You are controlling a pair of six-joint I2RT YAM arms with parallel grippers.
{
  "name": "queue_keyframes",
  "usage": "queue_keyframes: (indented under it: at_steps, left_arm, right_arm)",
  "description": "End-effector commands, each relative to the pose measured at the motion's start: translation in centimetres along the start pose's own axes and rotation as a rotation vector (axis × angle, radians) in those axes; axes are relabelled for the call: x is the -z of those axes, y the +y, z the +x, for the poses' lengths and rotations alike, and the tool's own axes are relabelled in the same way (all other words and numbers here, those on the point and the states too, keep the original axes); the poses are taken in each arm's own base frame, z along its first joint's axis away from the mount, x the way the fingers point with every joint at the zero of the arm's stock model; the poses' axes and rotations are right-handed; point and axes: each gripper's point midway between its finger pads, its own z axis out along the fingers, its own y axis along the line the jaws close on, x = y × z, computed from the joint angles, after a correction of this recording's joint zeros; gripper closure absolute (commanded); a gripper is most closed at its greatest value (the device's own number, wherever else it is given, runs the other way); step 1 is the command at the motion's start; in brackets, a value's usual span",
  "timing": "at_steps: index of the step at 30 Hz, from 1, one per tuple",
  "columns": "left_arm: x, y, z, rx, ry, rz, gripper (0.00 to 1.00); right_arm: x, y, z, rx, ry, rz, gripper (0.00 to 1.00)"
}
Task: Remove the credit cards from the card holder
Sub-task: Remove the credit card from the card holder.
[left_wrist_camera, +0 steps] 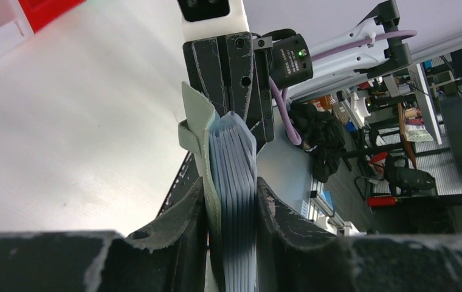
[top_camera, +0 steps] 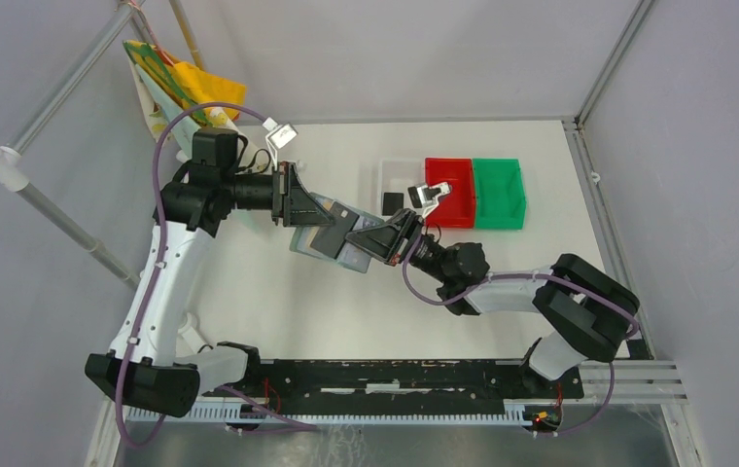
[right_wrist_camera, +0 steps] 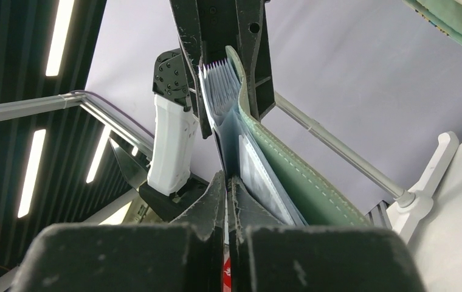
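The grey-green card holder (top_camera: 319, 206) hangs above the table between both arms. My left gripper (top_camera: 298, 202) is shut on its spine end; in the left wrist view the fingers (left_wrist_camera: 199, 201) squeeze the green cover (left_wrist_camera: 195, 121) and the fanned pale-blue sleeves (left_wrist_camera: 233, 164). From the opposite side my right gripper (top_camera: 377, 238) meets the holder's open end. In the right wrist view its jaws (right_wrist_camera: 225, 177) are shut flat on a thin pale card edge beside the sleeves and the cover (right_wrist_camera: 304, 185). One black credit card (top_camera: 392, 201) lies in the white bin.
A white bin (top_camera: 400, 167), a red bin (top_camera: 450, 192) and a green bin (top_camera: 498, 193) stand in a row at the back right of the table. A colourful bag (top_camera: 176, 88) hangs on the frame at the back left.
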Motion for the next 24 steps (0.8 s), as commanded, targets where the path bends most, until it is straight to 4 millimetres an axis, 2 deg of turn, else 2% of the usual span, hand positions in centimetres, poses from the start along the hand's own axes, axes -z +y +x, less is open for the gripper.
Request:
queue_keyframes:
  at_steps: [1, 11, 16, 17, 19, 20, 24]
  left_arm:
    - [0.5, -3.0, 0.0, -0.056, 0.02, 0.106, 0.79]
    - [0.8, -3.2, -0.7, -0.061, 0.005, 0.1, 0.81]
    - [0.7, -3.1, -0.9, -0.057, 0.004, 0.101, 0.81]
    - [0.7, -3.1, -0.9, -0.057, 0.004, 0.1, 0.81]
    - [0.7, -3.0, -0.9, -0.06, 0.001, 0.095, 0.8]
    - [0.7, -3.0, -0.8, -0.061, 0.0, 0.094, 0.8]
    - [0.7, -2.8, -1.0, -0.063, -0.005, 0.082, 0.79]
  right_arm:
    - [1.1, 4.4, -1.5, 0.047, -0.072, -0.152, 1.0]
    - [2.7, 3.4, -1.4, 0.089, -0.073, -0.085, 1.0]
    - [2.4, 3.5, -1.3, 0.11, -0.063, -0.076, 1.0]
    - [2.1, 3.7, -1.3, 0.115, -0.052, -0.084, 0.96]
    - [1.5, 4.0, -1.0, 0.124, -0.031, -0.093, 0.72]
    - [1.2, 4.0, -0.9, 0.128, -0.023, -0.096, 0.66]
    - [0.1, 4.2, -0.5, 0.132, 0.008, -0.106, 0.6]
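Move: The grey card in the opened card holder has its middle about 3 cm left, 1 cm ahead and 2 cm above my right hand, whose shut fingers are at its near edge. From my left hand, already clamping the holder, the card is roughly 3 cm right, 2 cm back and 1 cm lower. The white tray stands some 25 cm ahead, 10 cm right and 30 cm below my right hand, with the red tray 10 cm right of it. I draw my right hand, fingers shut at the card's edge, off to the right by about 2.5 cm and slightly down, away from my left hand. Then I open those fingers to nearly half and lift them about 2 cm beside the edge. My left hand keeps its clamp on the holder, dipping under a centimetre and coming back up. ##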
